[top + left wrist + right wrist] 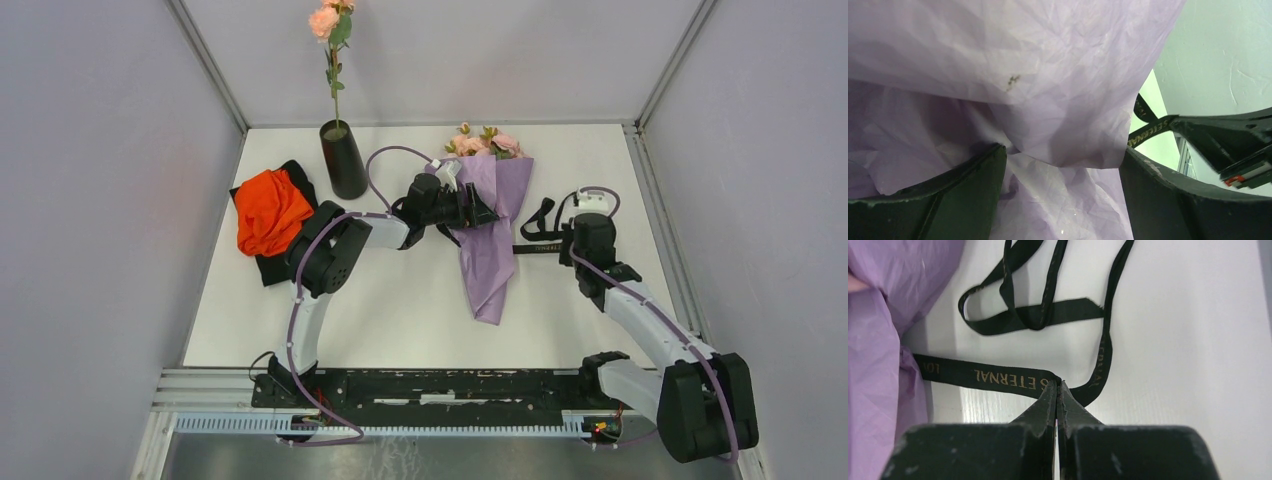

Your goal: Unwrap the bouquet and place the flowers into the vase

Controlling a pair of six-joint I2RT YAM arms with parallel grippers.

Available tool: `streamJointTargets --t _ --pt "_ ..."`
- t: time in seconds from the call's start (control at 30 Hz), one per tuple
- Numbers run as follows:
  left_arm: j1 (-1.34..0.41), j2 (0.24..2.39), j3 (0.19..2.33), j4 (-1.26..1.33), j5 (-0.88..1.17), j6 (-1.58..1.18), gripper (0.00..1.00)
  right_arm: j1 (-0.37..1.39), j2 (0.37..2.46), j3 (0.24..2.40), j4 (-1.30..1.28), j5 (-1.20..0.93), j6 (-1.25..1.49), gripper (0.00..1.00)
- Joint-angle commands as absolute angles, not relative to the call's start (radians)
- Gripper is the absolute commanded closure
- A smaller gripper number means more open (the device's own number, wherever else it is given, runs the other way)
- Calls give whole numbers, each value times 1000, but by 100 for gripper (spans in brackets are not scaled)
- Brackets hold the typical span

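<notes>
The bouquet [490,235] lies on the white table in lilac wrapping paper [1023,75], and its pink flowers [485,144] stick out at the far end. My left gripper [488,212] [1063,150] is open, its fingers standing wide on either side of the wrap's upper part. A black ribbon [540,212] [998,375] trails loose to the right of the wrap. My right gripper [568,247] [1058,382] is shut on that ribbon, low over the table. The black vase [343,160] stands upright at the back left with one pink rose [325,22] in it.
An orange-red cloth [270,208] lies on a flat black cloth [272,266] at the left, beside my left arm's elbow. Grey walls close in the table on three sides. A metal rail [420,385] runs along the near edge.
</notes>
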State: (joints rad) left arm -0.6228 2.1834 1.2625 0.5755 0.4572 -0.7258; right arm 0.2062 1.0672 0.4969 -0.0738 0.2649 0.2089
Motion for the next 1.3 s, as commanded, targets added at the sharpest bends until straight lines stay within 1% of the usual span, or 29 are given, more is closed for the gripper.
streamJointTargets --t 0.0,0.13,0.23,0.37,0.57,0.63,0.73,0.83,0.9,0.93,0.97,1.0,1.07,1.13,1.17,1.2,1.27 --pt "-615 2176 1243 554 475 -750 12 164 1053 622 -87 259 235 100" --pt "-615 2157 1233 549 472 -742 12 110 1049 721 -129 285 232 100" --pt "-615 2155 1231 548 470 -739 12 44 1037 792 -144 258 244 100" --pt "-614 2150 1219 559 474 -743 12 6 1027 892 -176 315 235 100" --pt "-614 2142 1218 555 469 -734 12 -25 1025 926 -171 319 217 100" --pt "-614 2144 1219 554 471 -734 11 -48 1020 926 -171 353 225 100" --pt "-614 2140 1215 548 467 -729 11 -108 990 929 -133 290 240 100" --pt "-614 2146 1223 548 469 -730 11 -109 1028 954 -144 209 235 100" --pt "-616 2153 1229 555 474 -738 11 -109 1059 918 -116 144 236 99" --pt "-616 2155 1228 557 477 -741 11 -108 1073 888 -101 113 242 96" --pt "-616 2155 1226 561 477 -741 11 -107 1086 861 -83 90 250 90" --pt "-615 2156 1224 561 477 -741 11 -105 1099 827 -64 65 256 82" --pt "-616 2157 1221 561 476 -739 11 -80 1133 769 -22 23 252 53" --pt "-615 2162 1223 562 475 -741 11 -23 1181 750 -19 43 225 35" --pt "-615 2165 1224 564 476 -742 11 11 1210 750 -25 67 215 29" --pt "-615 2168 1225 566 477 -745 11 45 1236 753 -28 72 203 27" --pt "-615 2173 1226 569 478 -748 11 85 1297 756 -25 68 196 26"
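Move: The right hand already pinches the black ribbon about 7 cm above the table; its loose loops lie some 6 cm ahead, 3 cm to the left and 7 cm below. The middle of the purple wrapper, from under whose edge the ribbon still runs, is about 16 cm left, 4 cm ahead and 6 cm below; the flowers stand roughly 25 cm ahead, 14 cm left and 5 cm below. From the left hand, the ribbon loops are about 17 cm right, 3 cm back and 6 cm below. The right hand, fingers still shut on the black ribbon, pulls it up about 18 cm and a little forward, then on out to the right away from the wrapper, the fingers tipping up and swinging clockwise some 20 degrees each, while the left hand stays at the wrapper with its fingers wide open. Up there the right fingers open and let go of the ribbon, and the hand turns back, sinking some 12 cm and coming left over the ribbon as its wrist tips down again. ##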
